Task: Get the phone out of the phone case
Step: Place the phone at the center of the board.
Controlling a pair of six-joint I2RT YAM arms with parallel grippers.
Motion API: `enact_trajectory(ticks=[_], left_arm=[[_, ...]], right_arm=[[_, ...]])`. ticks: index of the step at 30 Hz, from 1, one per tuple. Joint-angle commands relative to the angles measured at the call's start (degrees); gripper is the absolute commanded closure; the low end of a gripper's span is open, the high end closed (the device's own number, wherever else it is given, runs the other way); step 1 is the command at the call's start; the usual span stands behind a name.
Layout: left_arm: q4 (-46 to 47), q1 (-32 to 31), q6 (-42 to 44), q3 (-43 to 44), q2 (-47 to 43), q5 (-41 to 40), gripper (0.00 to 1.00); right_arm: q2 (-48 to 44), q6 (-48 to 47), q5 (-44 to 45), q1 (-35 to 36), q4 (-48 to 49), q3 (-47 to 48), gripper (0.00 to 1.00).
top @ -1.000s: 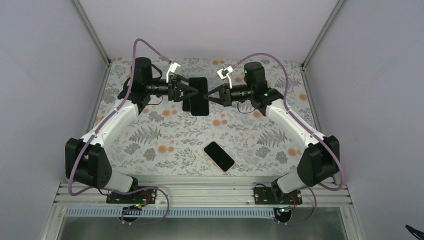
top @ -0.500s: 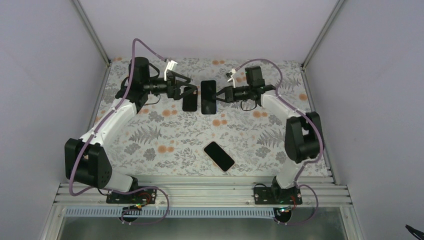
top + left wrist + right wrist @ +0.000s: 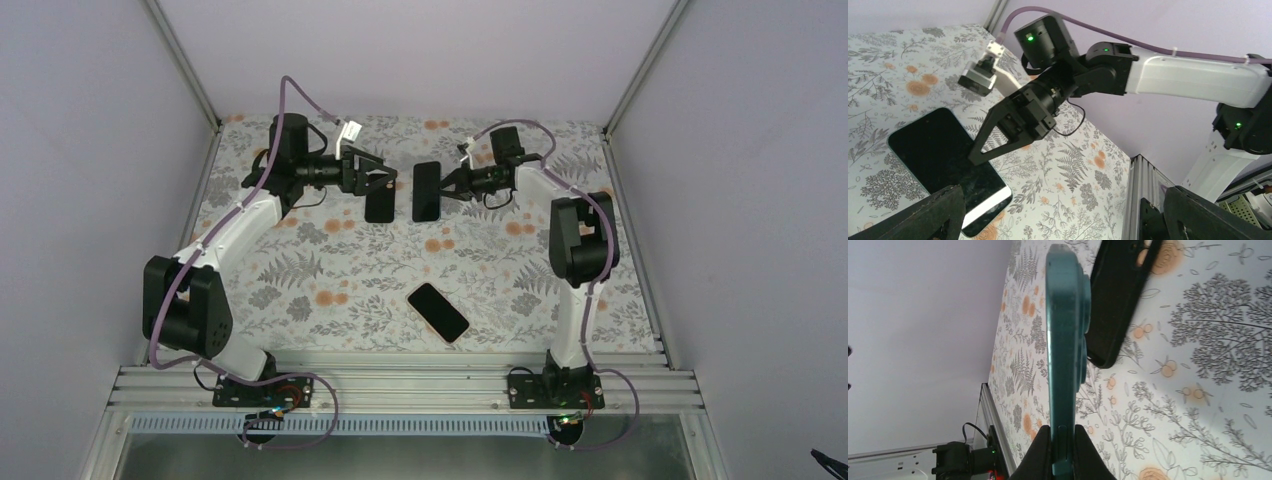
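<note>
The phone (image 3: 426, 192), dark-screened with a teal back, hangs above the far middle of the table, out of its case. My right gripper (image 3: 446, 189) is shut on its right edge. In the right wrist view the phone (image 3: 1063, 330) stands edge-on between my right gripper's (image 3: 1062, 434) fingers. The empty black phone case (image 3: 379, 208) lies on the table just left of the phone, and shows behind it as the case (image 3: 1120, 295). My left gripper (image 3: 387, 181) hovers open over the case's far end, holding nothing. In the left wrist view my left gripper (image 3: 1063, 220) gapes wide, with the phone (image 3: 938, 160) beyond.
A second phone (image 3: 438, 312), black with a light rim, lies diagonally on the floral tablecloth (image 3: 330, 270) nearer the front. Aluminium rails (image 3: 400, 385) run along the near edge, and grey walls close in the sides and back.
My left gripper has opened and let go of the phone. My right gripper has pulled the phone rightward, away from the case, and its arm has folded back.
</note>
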Motion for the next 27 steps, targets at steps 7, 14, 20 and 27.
enact_trajectory(ticks=[7, 14, 20, 27], left_arm=[[1.5, 0.1, -2.1, 2.7, 2.2, 1.3, 0.0], [1.7, 0.1, -2.3, 2.3, 2.3, 1.6, 0.0], [3.2, 0.0, -4.6, 2.6, 3.2, 2.6, 0.0], [3.4, 0.0, -5.3, 3.5, 4.9, 2.9, 0.0]], right_arm=[[12.2, -1.1, -5.2, -1.0, -7.7, 12.9, 0.96], [19.4, 0.2, -7.6, -1.5, -8.9, 18.9, 0.96], [23.3, 1.0, -8.5, -1.8, -9.5, 23.0, 0.96], [26.5, 3.0, -10.3, -2.1, -9.1, 23.9, 0.94]])
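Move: The right gripper already holds the phone by its right long edge. The free spot on the board where it is to go lies about 4 cm ahead, 4 cm left and 12 cm below this hand. The phone case lies 11 cm to the left of that spot; the other phone lies some 27 cm back from the hand, about straight behind. From the left hand the spot is roughly 11 cm ahead, 7 cm right and 28 cm down. Lower the right gripper about 9 cm towards the open board just right of the phone case, easing it forward some 5 cm on the way and slowing near the end. Keep the fingers shut on the phone's right edge, and roll the wrist a little over 10 degrees so that the phone's far end tips down. ##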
